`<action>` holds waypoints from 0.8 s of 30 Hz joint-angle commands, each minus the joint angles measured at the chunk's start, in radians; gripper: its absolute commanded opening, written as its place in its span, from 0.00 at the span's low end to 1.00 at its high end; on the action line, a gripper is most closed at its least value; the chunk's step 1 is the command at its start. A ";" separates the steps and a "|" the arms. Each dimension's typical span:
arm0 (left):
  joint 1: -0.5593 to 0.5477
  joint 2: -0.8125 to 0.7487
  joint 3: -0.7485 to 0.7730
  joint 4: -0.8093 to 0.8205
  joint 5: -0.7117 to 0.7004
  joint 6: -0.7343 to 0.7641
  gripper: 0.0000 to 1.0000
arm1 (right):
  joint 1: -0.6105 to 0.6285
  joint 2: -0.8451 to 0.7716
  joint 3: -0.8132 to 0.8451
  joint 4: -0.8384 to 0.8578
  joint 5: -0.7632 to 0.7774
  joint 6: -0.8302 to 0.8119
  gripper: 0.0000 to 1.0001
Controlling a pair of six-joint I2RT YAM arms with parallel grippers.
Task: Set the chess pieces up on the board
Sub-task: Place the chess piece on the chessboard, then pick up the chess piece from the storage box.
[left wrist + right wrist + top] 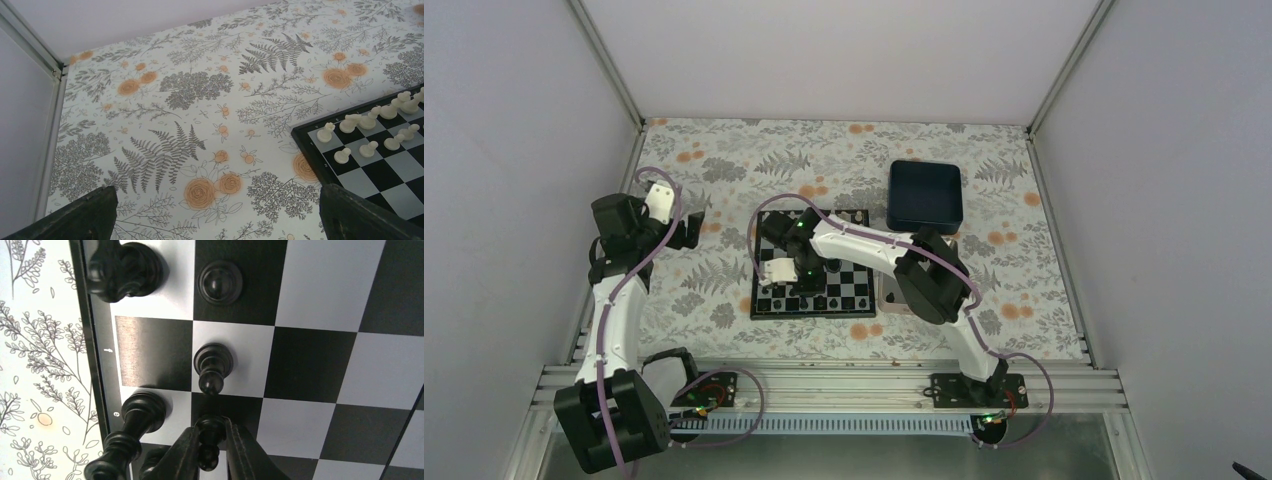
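In the right wrist view the board (310,365) fills the frame, with black chess pieces along its left edge. My right gripper (212,430) is shut on a black pawn (211,426) that stands upright on a dark square in the second column from that edge. Another pawn (213,365) stands one square beyond it, and a taller piece (137,415) is just to the left. From above, the right gripper (796,268) is over the board's (814,314) left half. My left gripper (216,192) is open over bare cloth, left of the board's corner (380,175).
White pieces (370,120) line the board's far-left rows. A dark blue tray (925,195) sits behind the board on the right. A pale pinkish-beige tray (892,292) lies partly under the right arm. The left gripper (692,228) hovers left of the board over the floral cloth.
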 commanded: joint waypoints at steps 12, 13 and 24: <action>0.009 -0.022 -0.004 0.005 0.027 0.004 1.00 | -0.072 -0.211 -0.026 -0.020 0.077 0.019 0.38; 0.010 -0.021 -0.003 0.005 0.027 0.004 1.00 | -0.088 -0.238 -0.035 -0.023 0.083 0.021 0.39; 0.010 -0.016 -0.003 0.007 0.028 0.004 1.00 | -0.397 -0.607 -0.341 0.002 0.063 0.035 0.46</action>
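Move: The black pawn I have just set down stands between my right fingertips, its middle about 1 cm below them. The next black pawn stands one square, some 3 cm, to its left, level with it; a tall black piece stands 3 cm straight back of it. The metal tray with the remaining pieces lies about 24 cm right and 4 cm ahead of my right hand. From my left hand the set-down pawn is roughly 22 cm right, 12 cm back and 16 cm below. I spread my right fingers to not quite half open and let go of the pawn. Then, still opening a little, I rise about 13 cm, clear of the neighbouring pieces, and swing some 12 cm right and 8 cm forward over the board towards the tray, faster and more sideways late on, turning the hand about 20 degrees clockwise and tipping its fingers somewhat outward. ##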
